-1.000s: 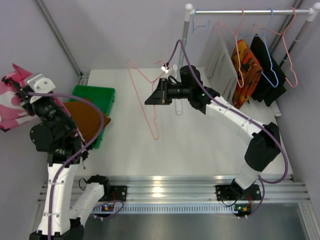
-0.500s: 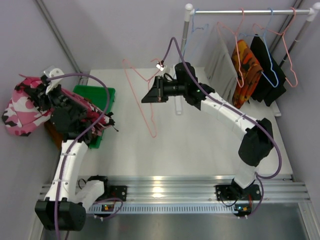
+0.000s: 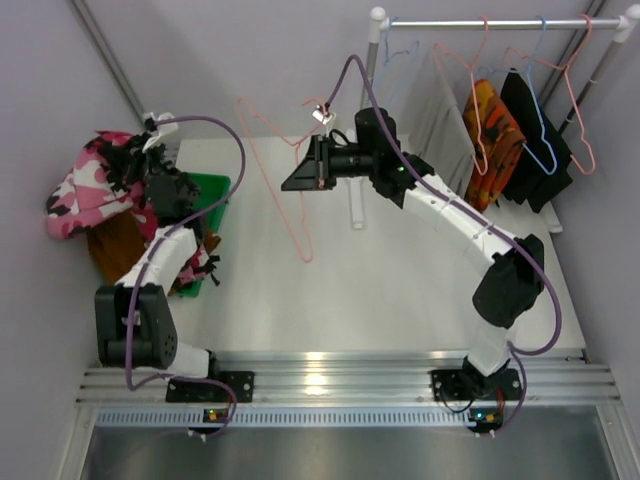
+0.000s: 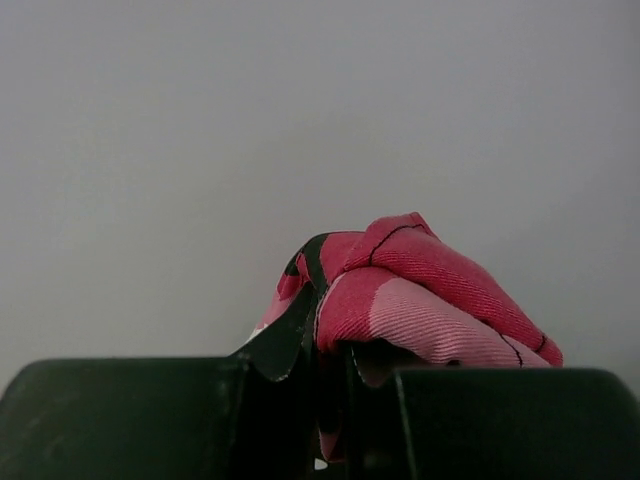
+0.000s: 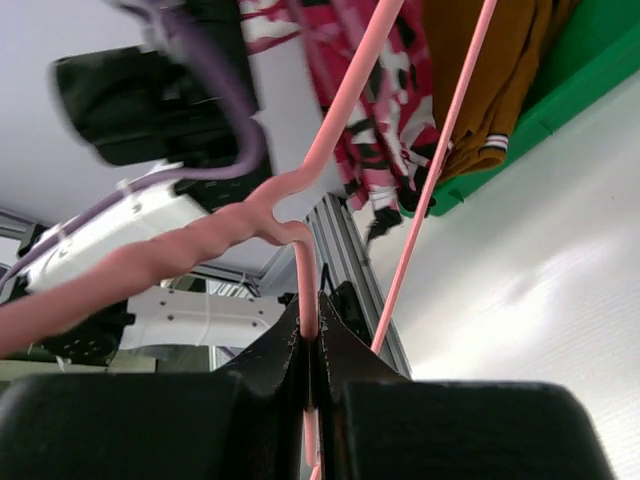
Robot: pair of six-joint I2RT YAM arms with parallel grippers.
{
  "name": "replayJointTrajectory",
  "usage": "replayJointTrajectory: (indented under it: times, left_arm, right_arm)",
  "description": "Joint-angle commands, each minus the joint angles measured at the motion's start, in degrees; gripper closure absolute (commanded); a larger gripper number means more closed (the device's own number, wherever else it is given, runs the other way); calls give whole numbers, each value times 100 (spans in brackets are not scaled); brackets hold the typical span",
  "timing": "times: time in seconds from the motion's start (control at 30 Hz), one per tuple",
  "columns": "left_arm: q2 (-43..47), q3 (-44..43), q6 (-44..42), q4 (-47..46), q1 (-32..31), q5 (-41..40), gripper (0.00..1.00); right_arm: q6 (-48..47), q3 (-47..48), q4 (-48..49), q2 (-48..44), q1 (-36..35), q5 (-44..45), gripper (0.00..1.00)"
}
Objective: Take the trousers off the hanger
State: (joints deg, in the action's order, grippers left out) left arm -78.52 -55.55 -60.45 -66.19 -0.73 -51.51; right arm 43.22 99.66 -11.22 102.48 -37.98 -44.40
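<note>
My left gripper (image 3: 128,168) is shut on the pink floral trousers (image 3: 85,185) and holds them up at the far left, over the green bin (image 3: 205,190); the cloth bunches between the jaws in the left wrist view (image 4: 400,300). The mustard-brown trousers (image 3: 112,245) hang over the bin's left side. My right gripper (image 3: 300,175) is shut on the bare pink hanger (image 3: 290,190) and holds it above the table's middle; the wire sits between the jaws in the right wrist view (image 5: 305,290), with the pink trousers (image 5: 360,110) and the mustard trousers (image 5: 500,70) behind.
A clothes rail (image 3: 500,22) stands at the back right with several empty wire hangers, an orange patterned garment (image 3: 490,140) and a black garment (image 3: 535,135). The white table (image 3: 400,290) lies below. An aluminium rail (image 3: 330,375) runs along the near edge.
My left arm has swung from the far left edge towards the bin, carrying the pink trousers with it. My right gripper has drifted slightly left and up with the hanger.
</note>
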Motion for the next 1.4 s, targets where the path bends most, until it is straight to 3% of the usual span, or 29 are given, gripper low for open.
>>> replayJointTrajectory:
  times: [0.0,0.13,0.3,0.4,0.43,0.47,0.6,0.73,0.77,0.93,1.1,1.23,1.37]
  left_arm:
    - [-829,-517,-213,-1429,186,693,100]
    - [-2113,-1010,-240,-1941,187,844,100]
    - [-2897,-941,795,-1433,100,783,100]
    - [-2643,-502,1946,-319,47,730,100]
    - [-2311,-275,2323,546,-75,843,100]
    - [-2125,-177,3101,1077,-111,1018,100]
    - [-1369,-70,4750,3503,-111,2037,97]
    - [-1209,-184,5639,4921,-103,2680,63]
    - [-1218,-237,5901,5141,-68,2829,45]
    - [-850,-606,6396,6275,29,3339,2]
    - [491,-949,6352,7145,29,4374,1]
    - [1346,-1291,6317,7927,196,5113,1]
    - [1813,-1564,6405,8910,196,5754,1]
  right_arm:
    - [37,519,85,18,194,-288,100]
    - [20,721,77,-52,343,-533,100]
    - [-235,634,-2,-385,440,-692,100]
    - [-568,573,-274,-693,449,-701,100]
    - [-752,546,-345,-842,458,-701,100]
    - [-823,529,-398,-922,484,-701,100]
    - [-895,423,-477,-1203,563,-701,100]
    - [-894,397,-486,-1423,625,-728,100]
    - [-903,388,-486,-1467,633,-728,100]
    - [-1105,336,-749,-1896,713,-693,100]
    - [-1070,-514,-785,-2652,1107,-675,100]
    - [-1122,-1412,-776,-3766,1591,-666,100]
    - [-1579,-1879,-1355,-4612,2248,-543,100]
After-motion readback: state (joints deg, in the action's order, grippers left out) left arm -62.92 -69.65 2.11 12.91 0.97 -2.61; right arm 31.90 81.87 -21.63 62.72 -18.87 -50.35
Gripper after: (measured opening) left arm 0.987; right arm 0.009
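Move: The left hand still pinches the pink camouflage trousers high up. The green basket's middle lies about 5 cm ahead, 8 cm right and 38 cm below it; the brown trousers lie roughly 3 cm ahead, 3 cm right and 34 cm below. The right hand holds the bare pink hanger. From it, the rack bar's left end is some 25 cm ahead, 10 cm right and 22 cm up; the grey trousers hang about 23 cm ahead and 22 cm right. The left fingers keep their pinch on the pink trousers while carrying them about 14 cm forward and 25 cm down over the basket, veering right, then open wide and let go; the empty hand rises 20 cm, drawing back and right, turned well clockwise. Meanwhile the right hand, still gripping the hanger, swings 18 cm right, rising about 10 cm and drawing back slightly, with the hanger's hook nearing the rack. ##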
